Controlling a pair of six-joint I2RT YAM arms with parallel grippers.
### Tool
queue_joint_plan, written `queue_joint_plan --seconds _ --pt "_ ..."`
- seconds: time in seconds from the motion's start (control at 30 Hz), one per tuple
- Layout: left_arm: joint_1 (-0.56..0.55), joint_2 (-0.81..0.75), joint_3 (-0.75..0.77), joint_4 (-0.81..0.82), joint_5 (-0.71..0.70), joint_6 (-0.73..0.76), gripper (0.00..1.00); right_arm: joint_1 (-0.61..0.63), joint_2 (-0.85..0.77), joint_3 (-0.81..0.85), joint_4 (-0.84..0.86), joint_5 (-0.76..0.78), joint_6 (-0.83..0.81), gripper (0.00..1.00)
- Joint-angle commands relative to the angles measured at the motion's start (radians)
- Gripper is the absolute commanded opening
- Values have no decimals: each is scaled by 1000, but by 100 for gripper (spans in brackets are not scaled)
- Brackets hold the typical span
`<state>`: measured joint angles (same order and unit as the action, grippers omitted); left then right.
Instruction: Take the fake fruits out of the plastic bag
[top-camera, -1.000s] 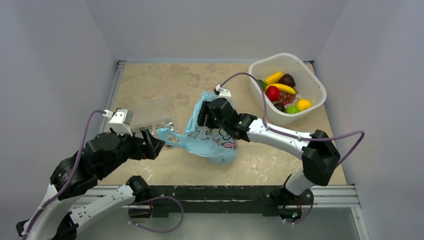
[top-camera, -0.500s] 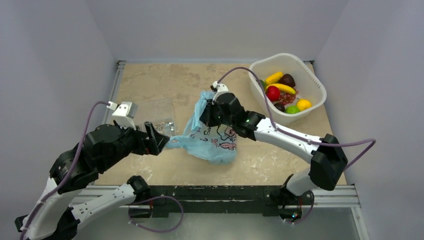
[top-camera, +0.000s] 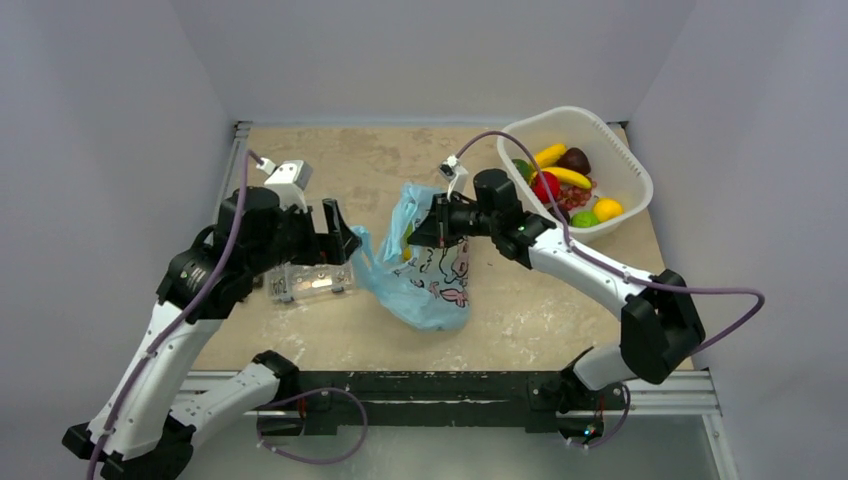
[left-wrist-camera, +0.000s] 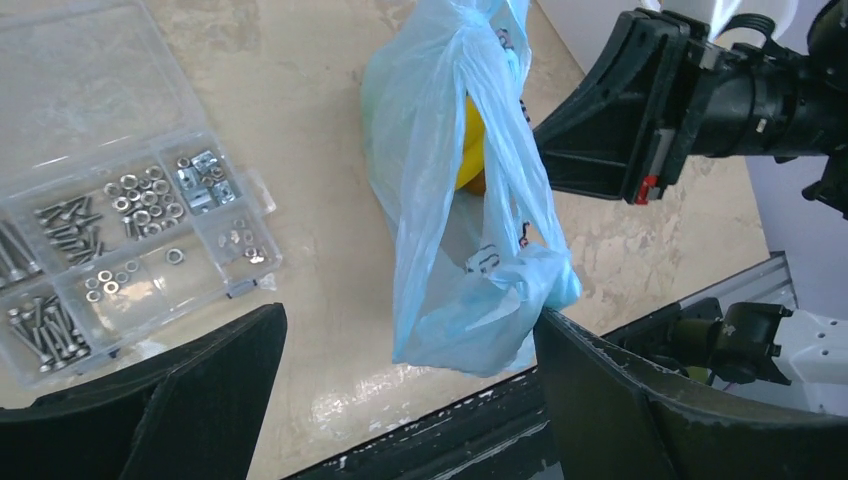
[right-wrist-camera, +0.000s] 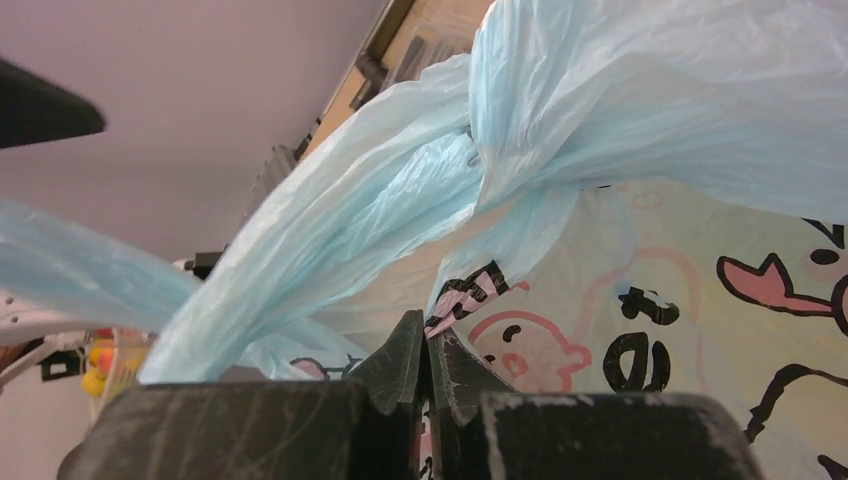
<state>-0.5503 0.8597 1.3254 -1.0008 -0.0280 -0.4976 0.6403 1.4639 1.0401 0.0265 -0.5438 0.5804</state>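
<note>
The light-blue plastic bag (top-camera: 428, 275) with its pink cartoon print lies mid-table, its top pulled upward. My right gripper (top-camera: 441, 220) is shut on a pinch of the bag's printed film (right-wrist-camera: 455, 300) near the mouth. In the left wrist view the bag (left-wrist-camera: 450, 230) hangs stretched, and a yellow fake fruit (left-wrist-camera: 470, 150) shows through its side. The other fruits inside are hidden. My left gripper (top-camera: 338, 232) hovers open just left of the bag, closed on nothing. Its fingers (left-wrist-camera: 170, 400) are at the bag's left handle.
A white slotted basket (top-camera: 630, 170) at the back right holds several toy fruits, among them a red one (top-camera: 546, 186). A clear box of small metal parts (top-camera: 300, 283) lies under my left arm. The table's metal front rail (top-camera: 450, 385) runs well in front of the bag.
My right gripper closed on the bag's film and drew it up. My left arm rose and swung back and to the right with the bag's handle, staying open.
</note>
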Motion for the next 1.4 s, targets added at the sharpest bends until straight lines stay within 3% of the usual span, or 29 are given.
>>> queue_joint_plan --seconds 0.0,0.1,0.2,0.27,0.53,0.7,0.87,1.07,1.3,1.37 --pt "89 -5 -39 172 196 -40 93 3 -58 -18 48 -103 -45 0" --pt "116 -14 -26 199 179 -45 93 3 -76 -34 50 -113 -52 0" --pt "133 -23 -37 216 127 -65 87 2 -80 -37 48 -126 -59 0" --pt "138 -72 -101 292 93 -83 90 2 -81 -36 48 -127 -62 0" --pt "149 -162 -205 318 -28 -139 91 2 -82 -30 61 -148 -65 0" --pt "155 26 -180 317 300 -86 78 2 -80 -23 62 -166 -74 0" --pt "154 174 -211 351 561 -17 88 2 -73 -17 68 -183 -67 0" --pt "145 172 -354 473 587 -72 86 2 -72 -7 93 -193 -53 0" --pt "115 249 -389 489 522 -86 63 2 -48 20 75 -210 -62 0" --pt "115 250 -389 515 495 -96 48 2 -57 29 39 -190 -86 0"
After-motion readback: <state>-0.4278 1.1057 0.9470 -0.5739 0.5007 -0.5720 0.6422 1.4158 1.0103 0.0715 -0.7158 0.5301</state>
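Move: The left hand, open and empty, goes for the plastic bag's left mouth edge, about 9 cm to its right, 5 ahead and 12 below. From this hand, the loose handle loop hangs 3 cm right, 2 ahead and 2 below, yellow fruit in the bag is 12 right, 8 ahead and 18 below, and the screw box is 6 left, 7 ahead and 30 below. From the right hand, that edge is some 3 cm left, 3 back and 2 below. The left hand first eases about 2 cm forward and up, then swings down and to the right, ending about 12 cm lower and 8 cm to the right beside the right gripper, its fingers tipping about 20 degrees downward and turning clockwise, half closing around the hanging film of the plastic bag's mouth edge without shutting on it. The right hand keeps its pinch on the bag with shut fingers, drawing back about 3 cm and rising 2 while it turns slightly counter-clockwise. ##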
